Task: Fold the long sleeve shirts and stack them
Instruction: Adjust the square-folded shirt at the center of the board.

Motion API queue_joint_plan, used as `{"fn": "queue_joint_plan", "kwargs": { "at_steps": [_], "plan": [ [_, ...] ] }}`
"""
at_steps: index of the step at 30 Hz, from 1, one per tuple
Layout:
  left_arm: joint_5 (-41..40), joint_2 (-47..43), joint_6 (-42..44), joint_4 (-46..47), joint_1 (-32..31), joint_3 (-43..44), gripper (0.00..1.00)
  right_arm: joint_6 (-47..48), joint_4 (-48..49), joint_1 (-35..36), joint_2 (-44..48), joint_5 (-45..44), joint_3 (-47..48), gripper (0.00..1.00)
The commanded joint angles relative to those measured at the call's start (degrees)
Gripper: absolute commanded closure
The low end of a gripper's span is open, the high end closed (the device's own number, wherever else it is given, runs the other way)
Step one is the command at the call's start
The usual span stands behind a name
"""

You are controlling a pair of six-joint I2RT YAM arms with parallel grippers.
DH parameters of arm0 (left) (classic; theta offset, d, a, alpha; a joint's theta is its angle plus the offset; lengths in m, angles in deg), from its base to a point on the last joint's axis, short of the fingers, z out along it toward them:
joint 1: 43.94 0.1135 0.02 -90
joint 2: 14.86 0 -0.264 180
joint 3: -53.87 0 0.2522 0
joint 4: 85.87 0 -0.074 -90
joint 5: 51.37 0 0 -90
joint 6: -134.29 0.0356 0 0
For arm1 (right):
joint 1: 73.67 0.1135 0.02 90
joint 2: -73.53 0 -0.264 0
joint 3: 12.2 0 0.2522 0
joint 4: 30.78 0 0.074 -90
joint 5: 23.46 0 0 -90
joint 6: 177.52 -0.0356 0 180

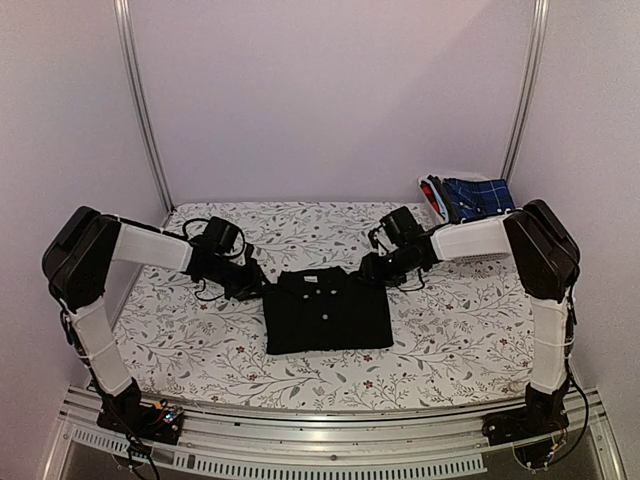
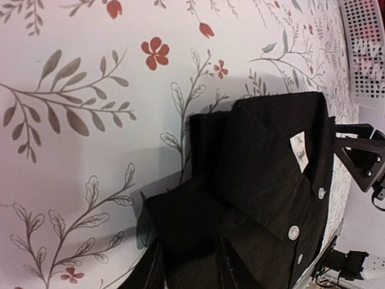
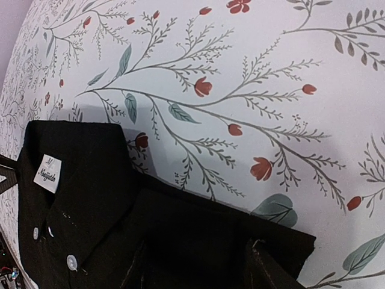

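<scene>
A black collared long sleeve shirt (image 1: 325,310) lies folded in a rectangle mid-table, collar to the back, pale buttons up. My left gripper (image 1: 255,285) is at its back-left shoulder corner. In the left wrist view the fingers (image 2: 147,270) stand apart with the corner of the black shirt (image 2: 264,162) between them; left gripper (image 2: 191,265) open, the cloth not pinched. My right gripper (image 1: 372,268) is at the back-right corner. Its fingers (image 3: 264,270) stand wider apart over the black shirt (image 3: 78,180); right gripper (image 3: 195,265) open.
A white slotted basket (image 1: 432,188) stands at the back right and holds folded blue checked cloth (image 1: 478,197); the basket's wall (image 2: 361,54) also shows in the left wrist view. The flower-printed table cover (image 1: 460,330) lies around the shirt. Metal posts rise at both back corners.
</scene>
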State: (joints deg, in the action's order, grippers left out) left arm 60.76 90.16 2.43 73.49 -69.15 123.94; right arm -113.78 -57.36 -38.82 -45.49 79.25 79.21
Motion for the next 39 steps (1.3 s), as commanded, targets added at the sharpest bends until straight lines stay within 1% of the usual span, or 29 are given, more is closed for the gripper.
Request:
{"fn": "queue_joint_plan", "kwargs": {
  "at_steps": [1,3,5,7,9,11,13,23,30,34,39],
  "plan": [
    [2.24,1.53,0.17,1.96,0.46,1.80,0.75,-0.01,2.07,-0.13,-1.36,2.21,1.96,0.50],
    [2.74,1.93,0.13,2.03,0.39,2.23,0.81,-0.10,2.04,-0.13,-1.40,2.30,2.06,0.54],
    [2.92,2.02,0.11,1.95,0.41,2.75,0.89,-0.11,2.06,-0.13,-1.32,2.43,2.01,0.61],
    [3.03,1.99,0.22,1.79,0.34,3.28,0.94,-0.11,1.85,-0.13,-0.90,2.49,1.99,0.70],
    [3.09,1.95,0.64,1.29,0.19,3.97,0.98,-0.11,1.75,-0.14,-0.32,2.59,2.03,0.80],
    [3.17,2.05,1.07,0.76,0.03,4.72,1.00,0.03,1.38,-0.13,0.20,2.67,2.15,0.92],
    [3.27,2.42,1.64,0.16,-0.14,5.65,1.00,0.20,0.79,-0.11,0.94,2.34,2.08,1.00],
    [1.59,1.96,3.89,-3.37,-1.98,10.29,1.00,0.40,-2.40,1.66,9.22,-2.66,-0.03,1.00],
    [1.80,2.86,5.02,-4.64,-2.52,13.21,1.00,-0.32,-4.14,2.41,14.27,-6.27,-3.60,1.00],
    [2.11,5.08,5.87,-5.13,-2.67,15.19,1.00,-1.01,-4.44,2.41,15.60,-8.42,-5.97,1.00],
    [1.72,9.00,6.45,-5.60,-2.65,17.60,1.00,-1.77,-4.20,2.29,14.64,-10.59,-8.00,1.00]
  ]
}}
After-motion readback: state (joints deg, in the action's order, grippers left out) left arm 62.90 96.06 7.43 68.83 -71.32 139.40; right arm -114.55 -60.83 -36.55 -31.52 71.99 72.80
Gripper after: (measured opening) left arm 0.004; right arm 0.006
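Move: The left hand's half-open fingers are right at the shirt's left shoulder, about 1 cm below and 1 cm to their right. The wider-open right hand has the right shoulder just under it, roughly 1 cm back and 1 cm lower. The collar label lies some 8 cm right and 2 cm ahead of the left hand, the shirt's middle about 11 cm right and 6 cm back of that hand. The basket stands some 20 cm right and 14 cm ahead of the right hand. The left fingers shut first on the cloth of the left shoulder, then that hand carries it about 5 cm to the right and 4 cm forward, rising some 5 cm before it starts to sink, with a slight clockwise turn. The right hand stays nearly in place until its fingers have shut on the right shoulder, then quickly lifts it straight up about 8 cm and, still pinching, lowers by some 2 cm while easing a couple of centimetres back and to the right. ##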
